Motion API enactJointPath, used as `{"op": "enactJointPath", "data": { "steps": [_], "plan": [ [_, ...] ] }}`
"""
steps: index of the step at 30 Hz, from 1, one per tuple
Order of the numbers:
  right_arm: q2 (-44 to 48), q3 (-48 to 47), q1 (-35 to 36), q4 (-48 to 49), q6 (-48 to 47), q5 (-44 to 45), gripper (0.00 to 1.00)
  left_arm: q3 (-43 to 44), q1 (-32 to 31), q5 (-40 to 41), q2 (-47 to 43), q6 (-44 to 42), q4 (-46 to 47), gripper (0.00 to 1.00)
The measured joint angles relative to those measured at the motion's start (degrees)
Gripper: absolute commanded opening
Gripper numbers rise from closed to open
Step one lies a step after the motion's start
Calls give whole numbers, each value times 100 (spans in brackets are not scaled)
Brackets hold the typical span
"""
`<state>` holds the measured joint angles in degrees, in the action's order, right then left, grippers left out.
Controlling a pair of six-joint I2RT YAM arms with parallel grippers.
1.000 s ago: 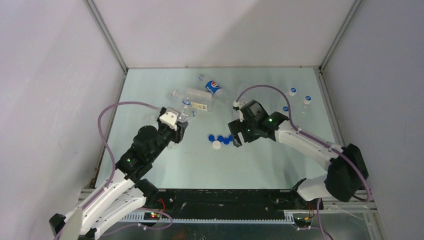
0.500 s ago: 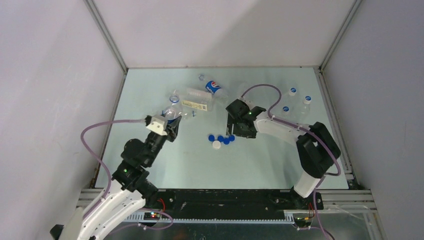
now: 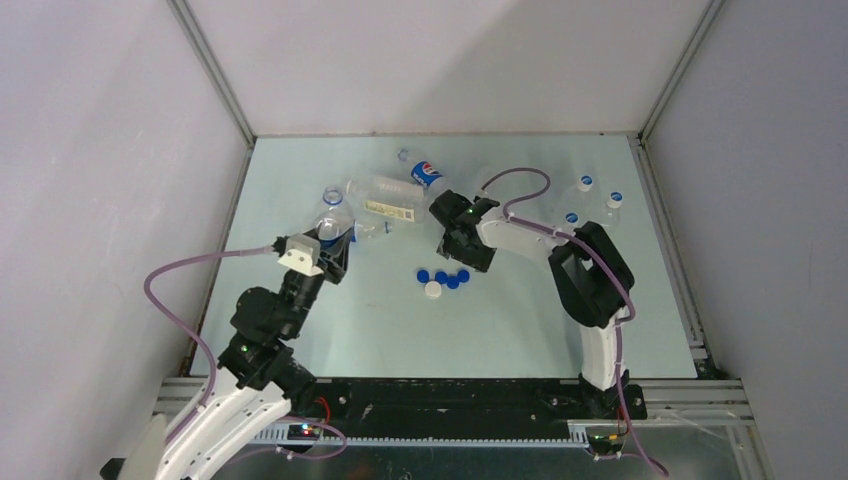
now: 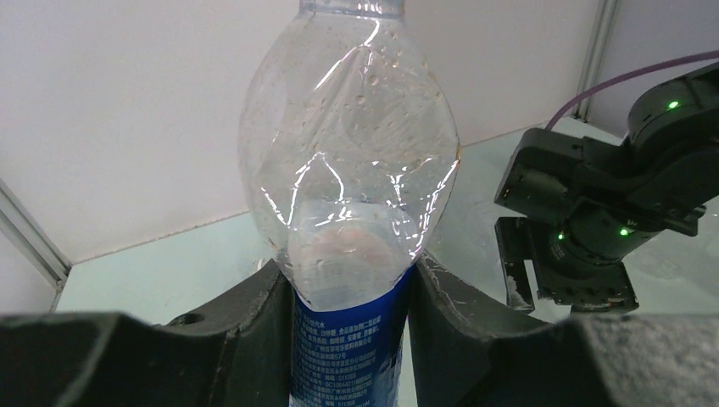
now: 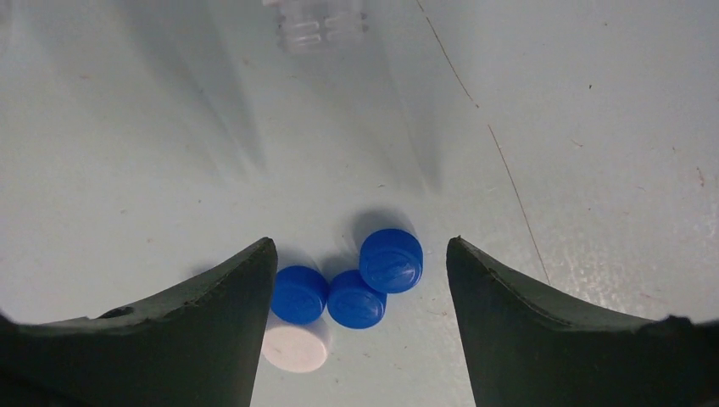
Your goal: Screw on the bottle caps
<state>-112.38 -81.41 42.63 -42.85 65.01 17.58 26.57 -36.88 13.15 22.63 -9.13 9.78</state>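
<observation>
My left gripper (image 3: 336, 258) is shut on a clear bottle (image 3: 330, 215) with a blue label (image 4: 348, 339), held upright at the table's left with its mouth uncapped. In the left wrist view both fingers press the bottle (image 4: 352, 170) at its label's top edge. My right gripper (image 3: 467, 262) hangs open just above the loose bottle caps (image 3: 445, 279) mid-table. In the right wrist view three blue caps (image 5: 356, 298) and a white cap (image 5: 295, 348) lie between its spread fingers (image 5: 500, 314), none gripped.
A blue-labelled bottle (image 3: 426, 175) and a clear pale-labelled bottle (image 3: 385, 207) lie at the back centre. Three capped bottles (image 3: 585, 185) stand at the back right. A clear bottle neck (image 5: 322, 30) lies beyond the caps. Frame rails edge the table.
My left gripper carried the bottle leftward and farther back. The right wrist swung back-left, settling over the caps, and its jaws narrowed.
</observation>
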Motion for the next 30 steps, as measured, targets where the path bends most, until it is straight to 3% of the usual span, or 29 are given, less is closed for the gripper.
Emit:
{"op": "enactJointPath", "data": {
  "steps": [20, 22, 23, 30],
  "plan": [
    [-352, -20, 76, -332, 638, -313, 47, -70, -24, 20, -149, -59, -2, 48],
    [-308, 44, 76, -321, 643, -334, 39, -70, -24, 22, -149, -83, -2, 48],
    [-284, 87, 74, -308, 640, -343, 30, -70, -26, 24, -149, -98, -2, 48],
    [57, 566, 70, -192, 485, -437, 14, -70, -28, 28, -151, -155, -2, 49]
  ]
}}
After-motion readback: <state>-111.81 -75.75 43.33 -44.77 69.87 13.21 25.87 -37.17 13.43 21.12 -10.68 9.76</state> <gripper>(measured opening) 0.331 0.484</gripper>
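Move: The blue cap to take, rightmost of the group, lies about 2 cm back from the right hand, level sideways and some 3 cm below it. A second blue cap touches it, 2 cm farther back and 2 cm to its left; a third stands 5 cm left of the first, and the white cap about 7 cm left and 3 cm nearer the base. From the left hand, that first cap is roughly 23 cm right, 5 cm ahead and 30 cm below. Sink the right gripper about 2.5 cm while easing it back over the rightmost blue cap, tipping the fingers a few degrees steeper, and pinch that cap between the fingertips. While closing, keep going back, about 4 cm in all, and slightly right at the end, dragging the cap clear of its neighbours. Keep the left gripper still, holding the bottle upright by its label. ##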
